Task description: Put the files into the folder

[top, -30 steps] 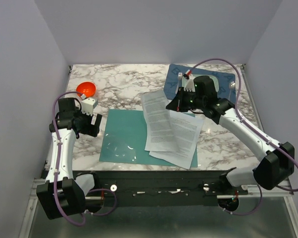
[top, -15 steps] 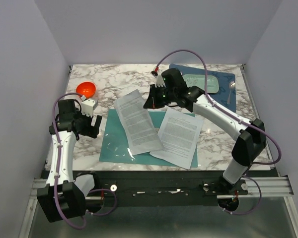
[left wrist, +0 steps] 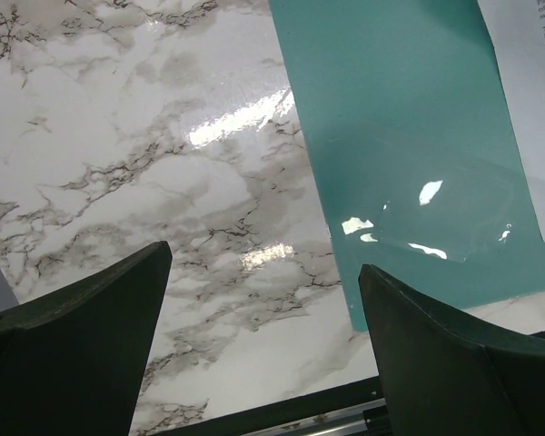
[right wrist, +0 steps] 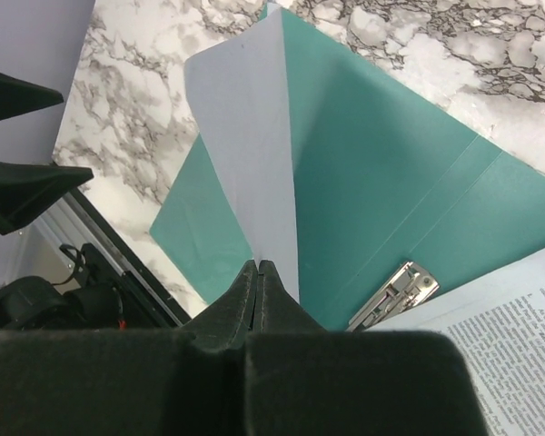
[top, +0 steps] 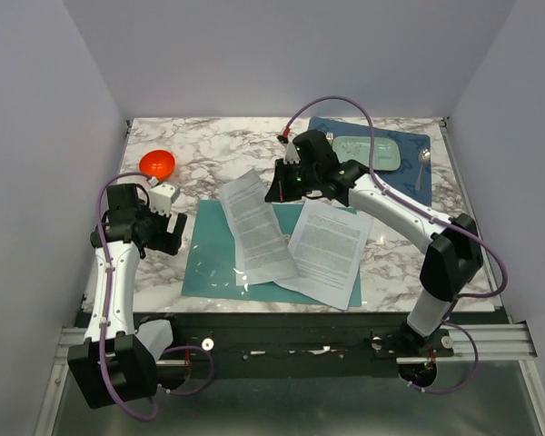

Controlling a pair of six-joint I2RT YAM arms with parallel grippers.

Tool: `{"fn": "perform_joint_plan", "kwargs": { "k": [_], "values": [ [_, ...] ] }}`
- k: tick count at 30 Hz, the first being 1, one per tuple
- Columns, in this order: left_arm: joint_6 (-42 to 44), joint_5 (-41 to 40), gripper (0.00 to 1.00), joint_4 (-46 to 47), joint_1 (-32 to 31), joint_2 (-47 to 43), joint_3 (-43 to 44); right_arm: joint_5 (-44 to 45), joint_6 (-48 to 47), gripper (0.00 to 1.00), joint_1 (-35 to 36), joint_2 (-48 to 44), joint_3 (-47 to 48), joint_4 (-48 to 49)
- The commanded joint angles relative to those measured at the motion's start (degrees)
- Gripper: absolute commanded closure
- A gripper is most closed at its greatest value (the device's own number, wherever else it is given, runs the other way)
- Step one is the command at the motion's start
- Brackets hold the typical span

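The teal folder [top: 220, 250] lies open on the marble table; it also shows in the left wrist view [left wrist: 409, 136] and the right wrist view [right wrist: 381, 182], with its metal clip [right wrist: 395, 292] at the spine. My right gripper [top: 280, 189] is shut on the far edge of one printed sheet [top: 256, 227] and holds it tilted over the folder's left leaf; from below it looks plain pale [right wrist: 250, 154]. A second printed sheet [top: 329, 247] lies on the right leaf. My left gripper [top: 171, 225] is open and empty, beside the folder's left edge.
An orange bowl [top: 157, 164] sits at the back left. A dark blue placemat [top: 414, 159] with a pale green tray [top: 367, 153] and a spoon [top: 423, 156] lies at the back right. The table's front edge runs just below the folder.
My right gripper carried the sheet from the right leaf leftward over the left leaf, then eased slightly right. The left arm has hardly moved.
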Motion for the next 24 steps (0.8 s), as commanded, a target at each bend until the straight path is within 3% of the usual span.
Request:
{"fn": "perform_joint_plan", "kwargs": {
  "k": [1,15,24],
  "values": [
    [3.7,-1.7,0.01,-1.3,-0.1,-0.8,-1.3,1.9,4.2,1.00,0.8,0.4,-5.0,6.0],
    [15.0,-8.2,0.01,6.1,-0.1,0.8,-10.4,15.9,14.5,0.99,1.5,-2.3,-17.6,18.8],
    [17.9,-9.9,0.01,9.8,-0.1,1.5,-15.3,22.4,19.9,1.00,2.5,0.3,-17.5,21.4]
  ]
}}
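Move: The file pinched in my right hand is going onto the folder's left half, whose middle is about 11 cm to the left, 2 cm ahead and 19 cm below. The metal clip lies some 3 cm ahead and 3 cm right, the other sheet about 15 cm right and 2 cm ahead, both equally low. From my left hand, the left half is about 19 cm right, 9 cm ahead and 13 cm down; its near-left corner is some 5 cm right and 4 cm back. I lower the file towards the folder's left half with my right hand, about 8 cm down, keeping the shut fingers pinched on the sheet's right-hand edge and turning the wrist some 20 degrees clockwise; the last bit eases forward. Meanwhile my open, empty left hand sinks about 7 cm beside the folder's left edge, drifting a little left and back. ##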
